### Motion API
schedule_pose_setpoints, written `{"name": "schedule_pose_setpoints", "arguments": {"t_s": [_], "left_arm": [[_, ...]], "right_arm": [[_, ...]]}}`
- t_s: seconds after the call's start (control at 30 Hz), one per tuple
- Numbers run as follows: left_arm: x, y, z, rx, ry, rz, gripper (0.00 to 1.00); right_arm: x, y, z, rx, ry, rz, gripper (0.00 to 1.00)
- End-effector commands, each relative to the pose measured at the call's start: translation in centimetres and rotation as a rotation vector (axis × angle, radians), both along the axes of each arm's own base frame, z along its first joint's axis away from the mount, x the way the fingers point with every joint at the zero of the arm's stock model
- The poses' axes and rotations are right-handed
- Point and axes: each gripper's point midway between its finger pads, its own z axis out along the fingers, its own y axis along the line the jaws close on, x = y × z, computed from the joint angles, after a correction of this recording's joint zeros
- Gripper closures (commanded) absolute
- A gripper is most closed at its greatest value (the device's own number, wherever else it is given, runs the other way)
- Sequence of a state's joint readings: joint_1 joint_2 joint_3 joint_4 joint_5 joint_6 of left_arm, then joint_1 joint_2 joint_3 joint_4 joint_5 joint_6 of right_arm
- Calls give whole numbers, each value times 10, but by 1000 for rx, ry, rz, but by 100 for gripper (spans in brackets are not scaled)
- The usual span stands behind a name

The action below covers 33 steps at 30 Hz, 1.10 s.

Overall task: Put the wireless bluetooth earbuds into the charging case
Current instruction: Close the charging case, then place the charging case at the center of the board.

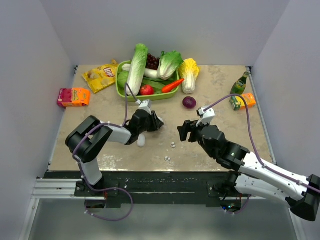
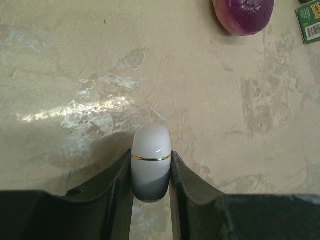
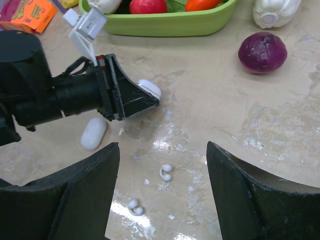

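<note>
My left gripper (image 2: 151,160) is shut on the charging case (image 2: 151,145), a white rounded shell with a thin gold seam, held just above the table. From the right wrist the case (image 3: 151,87) peeks out past the left fingers (image 3: 131,97). A second white capsule-shaped piece (image 3: 93,133) lies on the table under the left arm (image 1: 141,140). Two tiny white wireless bluetooth earbuds lie apart on the table, one (image 3: 165,172) nearer the case and one (image 3: 135,207) closer to me. My right gripper (image 3: 162,150) hovers open over them, touching neither.
A green basket (image 1: 121,92) of vegetables stands at the back, with a cabbage (image 1: 189,74) and a purple onion (image 1: 189,102) beside it. A chips bag (image 1: 101,76) and a red carton (image 1: 73,97) lie at the left. A green bottle (image 1: 240,84) and an orange carton (image 1: 243,101) stand at the right.
</note>
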State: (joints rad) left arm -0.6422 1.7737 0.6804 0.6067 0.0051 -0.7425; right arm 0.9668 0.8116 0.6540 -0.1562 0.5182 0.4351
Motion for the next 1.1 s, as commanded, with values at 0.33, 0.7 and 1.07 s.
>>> {"name": "schedule_pose_setpoints", "arguments": {"t_s": [0.33, 0.7, 1.07], "left_arm": [[9, -8, -15, -37, 91, -18, 64], [4, 47, -3, 53, 110, 81, 47], [-20, 127, 66, 102, -33, 392, 29]], "right_arm": [[-2, 7, 6, 64, -4, 19, 26], [-3, 4, 2, 66, 6, 10, 25], [-7, 27, -23, 73, 36, 103, 27]]}}
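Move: The charging case is already shut and pinched in the left fingers, its middle about 1 cm ahead and 1 cm to the right of the hand point, just above the table. The white oblong case lies roughly 10 cm back and 9 cm to the left, the purple onion about 10 cm ahead and 16 cm to the right, the nearer earbud pair some 13 cm back and 8 cm right. From the right hand the charging case is about 10 cm ahead, 12 cm left and 18 cm below. Lower the left gripper the last 1 cm, easing slightly forward and right, to set the charging case down on the table. Hold there while the fingers begin to spread, let go, then swing the hand about 10 cm left, away from the case, rising some 7 cm late in the swing, still opening and turning about 15 degrees counter-clockwise. ##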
